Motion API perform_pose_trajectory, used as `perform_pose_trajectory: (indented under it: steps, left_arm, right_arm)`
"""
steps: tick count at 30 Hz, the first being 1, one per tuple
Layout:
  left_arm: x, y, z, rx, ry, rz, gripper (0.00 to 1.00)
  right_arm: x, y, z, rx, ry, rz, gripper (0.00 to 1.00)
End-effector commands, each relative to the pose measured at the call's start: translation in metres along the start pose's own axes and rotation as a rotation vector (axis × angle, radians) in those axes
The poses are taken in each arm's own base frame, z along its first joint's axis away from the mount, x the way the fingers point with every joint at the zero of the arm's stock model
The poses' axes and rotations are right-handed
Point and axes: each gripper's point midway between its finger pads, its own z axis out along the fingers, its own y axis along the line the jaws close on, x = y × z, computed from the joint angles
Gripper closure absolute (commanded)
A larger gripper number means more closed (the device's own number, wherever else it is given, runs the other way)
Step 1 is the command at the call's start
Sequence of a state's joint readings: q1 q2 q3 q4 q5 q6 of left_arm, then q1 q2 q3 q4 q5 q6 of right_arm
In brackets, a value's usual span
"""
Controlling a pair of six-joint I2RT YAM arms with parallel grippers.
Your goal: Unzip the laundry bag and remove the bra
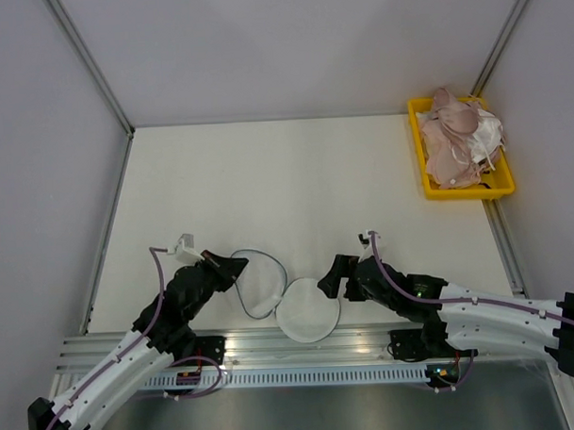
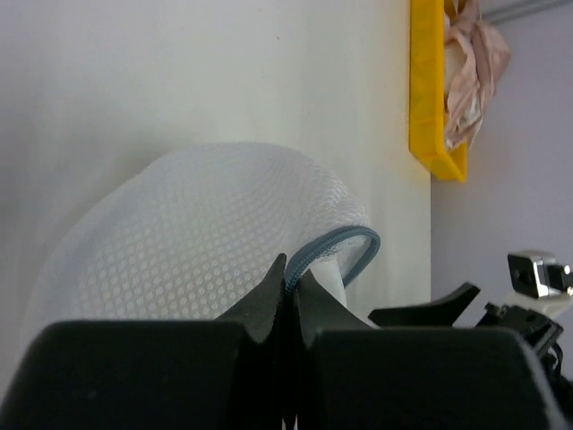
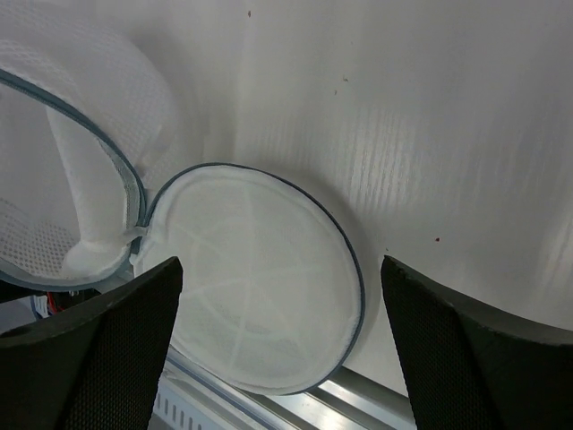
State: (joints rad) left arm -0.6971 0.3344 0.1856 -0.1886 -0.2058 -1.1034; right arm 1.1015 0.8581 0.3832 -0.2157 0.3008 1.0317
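The laundry bag lies open in two round white mesh halves with a blue-grey zipper rim, near the table's front edge. The domed half (image 1: 261,284) is tipped up and the flat half (image 1: 307,311) lies beside it. My left gripper (image 1: 238,267) is shut on the domed half's rim (image 2: 336,240), seen close in the left wrist view (image 2: 291,273). My right gripper (image 1: 329,277) is open and empty just above the flat half (image 3: 255,278), its fingers wide apart (image 3: 280,263). Both halves look empty. No rose-pink bra shows in or by the bag.
A yellow tray (image 1: 424,177) at the far right holds a heap of pale pink and white garments (image 1: 459,138); I cannot tell one from another. It also shows in the left wrist view (image 2: 425,90). The metal rail (image 1: 367,340) runs along the front edge.
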Motion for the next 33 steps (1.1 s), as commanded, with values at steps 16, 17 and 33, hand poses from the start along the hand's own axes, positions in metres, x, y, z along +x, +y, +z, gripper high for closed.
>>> perform_pose_trajectory:
  steps: [16,17,33]
  left_arm:
    - [-0.032,0.038,0.002,-0.083,-0.262,-0.340,0.98]
    - [-0.032,0.038,0.002,-0.084,-0.265,-0.343,0.98]
    - [-0.028,0.037,0.003,-0.087,-0.238,-0.356,0.98]
  right_arm:
    - [0.032,-0.006,-0.007,0.069,0.094,0.090,0.20]
    - [0.036,-0.009,-0.007,0.075,0.099,0.092,0.21]
    - [0.050,-0.012,0.025,0.106,0.071,0.114,0.50]
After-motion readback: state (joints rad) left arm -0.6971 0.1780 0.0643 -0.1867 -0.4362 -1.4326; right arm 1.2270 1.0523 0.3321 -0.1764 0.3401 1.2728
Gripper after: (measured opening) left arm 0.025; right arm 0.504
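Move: Back and to the right hand's left lies the bag's lid, its middle about 5 cm back, 6 cm left and 6 cm below. The bag's opening stands roughly 17 cm left and 3 cm farther out than that hand, the table's near edge about 8 cm straight back and 7 below. From the left hand, which still grips the bag's rim, the lid is some 15 cm right and 11 back, the opening 4 right and 4 back. Drawing back about 3 cm and then sinking, some 5 to 6 cm down in all, the right hand comes down towards the lid's right-hand rim, tipping its fingers about 10 degrees steeper and closing them from wide open to half. The left hand, keeping its shut grip, pulls the bag about 3 cm left and 2 forward, dipping briefly and turning counter-clockwise some 20 degrees. ##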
